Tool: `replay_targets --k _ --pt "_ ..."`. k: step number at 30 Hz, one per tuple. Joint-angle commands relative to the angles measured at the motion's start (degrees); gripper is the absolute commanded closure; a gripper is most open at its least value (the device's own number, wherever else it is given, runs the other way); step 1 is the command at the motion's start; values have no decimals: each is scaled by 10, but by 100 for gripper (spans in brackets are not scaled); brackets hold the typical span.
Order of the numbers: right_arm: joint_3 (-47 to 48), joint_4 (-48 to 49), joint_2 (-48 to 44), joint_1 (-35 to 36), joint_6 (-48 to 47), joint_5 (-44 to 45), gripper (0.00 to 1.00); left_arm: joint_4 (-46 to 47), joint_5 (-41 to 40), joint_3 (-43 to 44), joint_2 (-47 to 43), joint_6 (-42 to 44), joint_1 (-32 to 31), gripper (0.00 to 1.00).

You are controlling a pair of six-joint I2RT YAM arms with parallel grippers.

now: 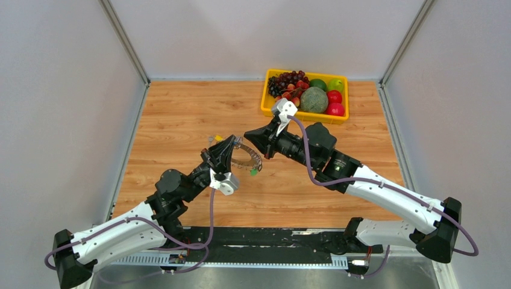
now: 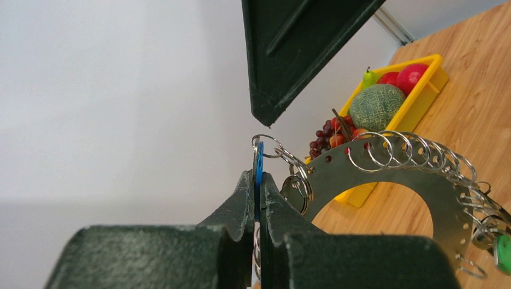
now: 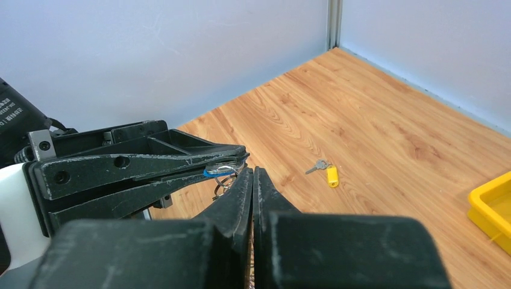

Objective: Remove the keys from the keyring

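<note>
My left gripper (image 2: 258, 178) is shut on the blue head of a key (image 2: 259, 161) that hangs by a small loop from the keyring (image 2: 385, 174). The dark grey keyring (image 1: 248, 158), fringed with silvery loops, is lifted off the table beside those jaws. A green key head (image 2: 503, 253) dangles from its far rim. My right gripper (image 3: 252, 173) is shut with nothing visible between its jaws, its tip just above the blue key (image 3: 220, 172) and next to the left gripper's fingers (image 3: 181, 162). A yellow-headed key (image 3: 331, 176) lies loose on the wooden table.
A yellow bin (image 1: 266, 101) of fruit stands at the back right, just behind the right wrist. Grey walls close the table on three sides. The loose yellow key (image 1: 212, 138) lies just left of the left gripper (image 1: 232, 142).
</note>
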Motion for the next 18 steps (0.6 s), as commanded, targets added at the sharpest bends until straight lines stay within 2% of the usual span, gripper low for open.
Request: replay_targets --k 1,3,4,9,18 --pt "-6 27 -21 3 -34 -10 90 32 12 17 -14 -13 -1 100" --pt "-16 28 -27 3 -55 -19 71 33 24 15 -17 -14 -2 100" --pt "-23 28 -31 3 -66 -18 65 32 32 13 -18 -14 -2 100" --pt "-58 30 -61 -4 -121 -26 59 32 47 11 -27 -16 -1 100" --pt "-81 58 -71 -13 -135 -92 58 28 74 9 -30 -21 -1 100"
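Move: Just off the right fingertips, about 3 cm to their left, 1 cm back and 2 cm lower, stands the small wire ring on the blue key tag. The keyring's metal disc hangs 4 cm back from the right hand and 6 cm below it, straight under sideways; the green tag is 8 cm back, 3 cm to the right and 10 cm down. From the left hand, the wire ring sits about 1 cm ahead, 1 cm right and 1 cm up. Opening its empty, shut fingers to a bit under half, the right hand draws about 2 cm to the right, sinks 2 cm and eases slightly back, the fingers tipping up some 10 degrees, so that the spread tips drop towards the wire ring's height while the sideways gap widens. The left hand keeps its pinch on the blue tag and carries it about 2 cm back and up. ##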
